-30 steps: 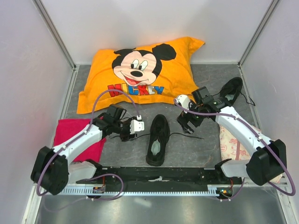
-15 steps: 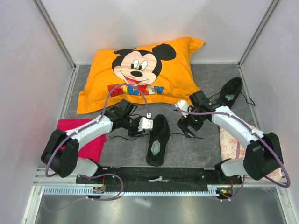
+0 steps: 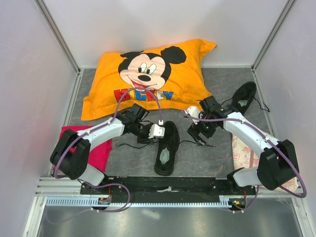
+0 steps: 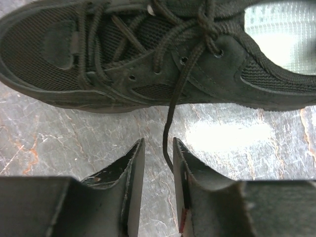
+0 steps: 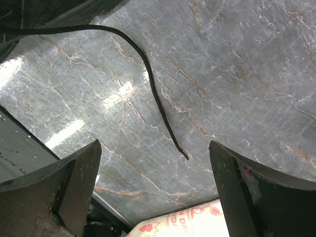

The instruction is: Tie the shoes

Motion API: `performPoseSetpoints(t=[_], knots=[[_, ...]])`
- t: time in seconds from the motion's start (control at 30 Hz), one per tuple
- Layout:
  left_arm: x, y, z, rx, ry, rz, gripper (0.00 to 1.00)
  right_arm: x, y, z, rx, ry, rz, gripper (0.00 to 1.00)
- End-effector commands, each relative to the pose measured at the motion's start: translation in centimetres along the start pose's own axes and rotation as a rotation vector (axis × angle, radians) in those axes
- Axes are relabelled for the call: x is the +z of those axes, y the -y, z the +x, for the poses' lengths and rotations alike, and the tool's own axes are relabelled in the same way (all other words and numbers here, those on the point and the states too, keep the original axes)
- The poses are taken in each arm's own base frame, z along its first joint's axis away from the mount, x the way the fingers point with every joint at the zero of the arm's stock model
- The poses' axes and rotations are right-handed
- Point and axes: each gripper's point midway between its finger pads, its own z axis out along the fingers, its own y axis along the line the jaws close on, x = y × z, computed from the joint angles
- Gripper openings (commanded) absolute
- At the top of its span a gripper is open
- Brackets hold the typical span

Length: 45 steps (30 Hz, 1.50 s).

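Note:
One black shoe (image 3: 167, 147) lies mid-table, toe away from me; in the left wrist view this shoe (image 4: 148, 54) fills the top. Its left lace (image 4: 170, 126) hangs down between the fingers of my left gripper (image 4: 158, 148), close against the right finger (image 4: 185, 168). The jaws stand narrowly apart with a gap still showing beside the lace. In the top view the left gripper (image 3: 159, 132) sits at the shoe's left side. The other shoe (image 3: 244, 97) lies at the far right. My right gripper (image 3: 200, 133) is wide open over the table, and the right lace's loose end (image 5: 180, 148) lies between its fingers.
An orange Mickey pillow (image 3: 148, 74) lies at the back. A red cloth (image 3: 74, 140) is under the left arm. A pale printed bag (image 3: 242, 153) sits by the right arm and shows again as a bag edge (image 5: 187, 224) below the right fingers. A black rail (image 3: 168, 185) runs along the front.
My left arm has swung right up to the middle shoe and its jaws have narrowed around the lace. The right gripper shifted slightly toward the shoe and stayed wide open.

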Motion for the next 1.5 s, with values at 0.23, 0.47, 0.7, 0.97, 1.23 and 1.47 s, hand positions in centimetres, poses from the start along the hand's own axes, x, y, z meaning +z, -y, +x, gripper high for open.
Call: performPoseSetpoints(t=[0.23,0.47,0.7,0.97,1.23,1.47], knots=[[0.4,0.1,-1.1,0.050,0.045,0.049,0.37,-0.6,0.8,0.1,-0.032,-0.018,0.044,0.98],[-0.3,0.0,-2.3,0.019,0.085,0.030,0.08,-0.3,0.8,0.2,-0.037,-0.022,0.042,0.96],[-3.9,-1.1,-6.4,-0.078,0.265,-0.133,0.02,0.4,0.8,0.5,-0.074,-0.018,0.032,0.80],[-6.0,-1.1,-9.8,-0.194,0.439,-0.214,0.02,2.7,0.8,0.9,-0.084,-0.007,0.013,0.65],[-5.9,-0.5,-9.7,-0.259,0.468,-0.207,0.01,5.1,0.8,0.5,-0.063,-0.004,-0.023,0.61],[-5.7,-0.7,-9.3,-0.285,0.467,-0.226,0.02,6.8,0.4,0.7,-0.120,-0.016,-0.002,0.58]])
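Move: The left hand's fingers already straddle the left lace, about 1 cm back of it and 1 cm below. The shoe's middle lies some 8 cm to its right, 3 cm back and 2 cm higher; the orange pillow about 33 cm straight ahead. For the right hand, the right lace's outer part is about 7 cm below, 1 cm ahead and 1 cm left. The shoe is 16 cm to its left, 3 cm back; the other shoe 20 cm ahead, 22 cm right. Down and back about a centimetre, the left hand shuts its fingers on the left lace beside the shoe, then lifts it quickly some 10 cm, tipping its fingers up towards level and turning counter-clockwise, about 30 degrees in all. The right hand hovers, then sinks roughly 5 cm over the right lace near its free end, narrowing its fingers to a bit over half open without closing on it. ##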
